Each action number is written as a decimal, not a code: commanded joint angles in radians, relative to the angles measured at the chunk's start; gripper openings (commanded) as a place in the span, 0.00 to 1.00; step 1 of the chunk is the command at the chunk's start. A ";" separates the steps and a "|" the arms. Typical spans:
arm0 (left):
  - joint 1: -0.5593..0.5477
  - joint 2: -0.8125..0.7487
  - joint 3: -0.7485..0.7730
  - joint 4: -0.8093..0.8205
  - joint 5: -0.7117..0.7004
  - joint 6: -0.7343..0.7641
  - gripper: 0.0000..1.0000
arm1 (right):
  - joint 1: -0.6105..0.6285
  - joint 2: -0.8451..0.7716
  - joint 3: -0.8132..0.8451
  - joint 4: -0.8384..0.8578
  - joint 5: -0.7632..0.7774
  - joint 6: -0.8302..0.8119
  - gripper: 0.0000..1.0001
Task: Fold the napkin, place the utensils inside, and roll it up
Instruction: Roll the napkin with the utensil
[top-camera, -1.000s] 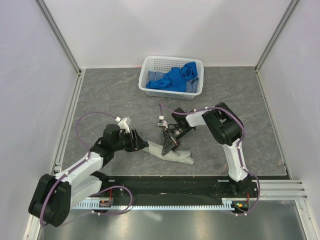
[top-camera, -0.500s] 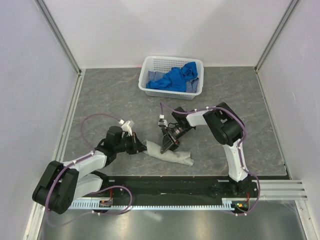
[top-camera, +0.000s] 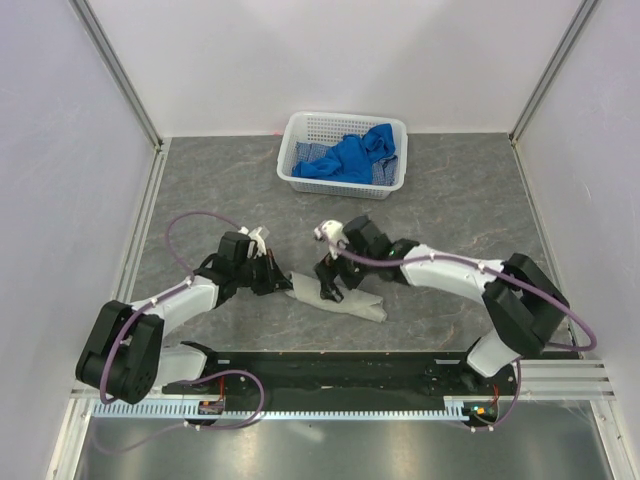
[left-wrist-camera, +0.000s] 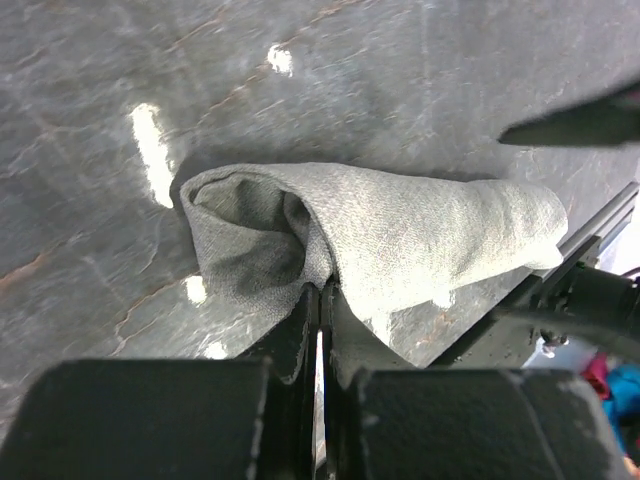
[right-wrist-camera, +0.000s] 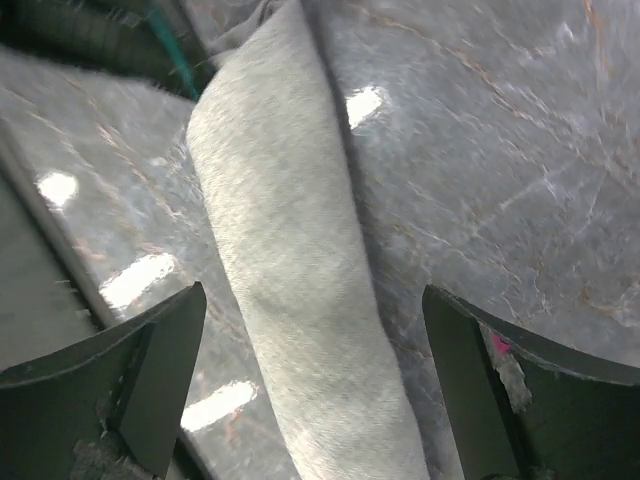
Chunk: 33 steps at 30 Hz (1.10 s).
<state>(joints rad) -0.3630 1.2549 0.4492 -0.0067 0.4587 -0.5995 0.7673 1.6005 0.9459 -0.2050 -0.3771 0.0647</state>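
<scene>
The napkin (top-camera: 338, 299) lies rolled into a grey-beige tube on the dark table between the arms. In the left wrist view the roll (left-wrist-camera: 420, 235) shows its open left end, and my left gripper (left-wrist-camera: 320, 292) is shut with its tips pinching the cloth at that end. From above, the left gripper (top-camera: 286, 285) sits at the roll's left tip. My right gripper (top-camera: 327, 288) hovers over the roll's middle, open. In the right wrist view its fingers (right-wrist-camera: 165, 355) stand wide on either side of the napkin (right-wrist-camera: 300, 290) without touching it. The utensils are hidden.
A white basket (top-camera: 296, 150) holding bright blue cloths (top-camera: 350, 158) stands at the back of the table. Metal rails run along the left and right edges. The black base strip lies just in front of the roll.
The right gripper opened wide and let go of the roll while its arm stretched out to the right. The left gripper moved in to the roll's left end and shut there.
</scene>
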 joint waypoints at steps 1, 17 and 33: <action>0.030 0.020 0.063 -0.067 0.066 -0.026 0.02 | 0.203 -0.057 -0.067 0.093 0.444 -0.132 0.98; 0.058 0.044 0.109 -0.131 0.126 0.029 0.02 | 0.296 0.148 0.028 0.049 0.502 -0.194 0.62; 0.061 -0.185 0.181 -0.243 -0.075 0.104 0.65 | 0.004 0.311 0.183 -0.120 -0.339 0.012 0.33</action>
<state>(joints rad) -0.3069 1.1519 0.6151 -0.2234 0.4553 -0.5446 0.8021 1.8503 1.0958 -0.2676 -0.4633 -0.0097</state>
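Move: The napkin roll lies on the table under the open right hand, its middle about 2 cm back of that hand and some 5 cm below. Its left end is 10 cm to the right hand's left and 1 cm farther out, its free right end 9 cm to the right and 4 cm back. From the left hand, already shut on the left end, the roll's middle is about 10 cm to the right, 2 cm back and 2 cm lower. Back first by about 3 cm and a little left, then down and forward again onto the napkin roll, the right hand sinks some 5 cm, its wrist turning about 25 degrees and back as the fingers close around the roll left of its middle. The left hand keeps its pinch on the left end nearly in place, then opens and rises about 5 cm clear, easing forward. ##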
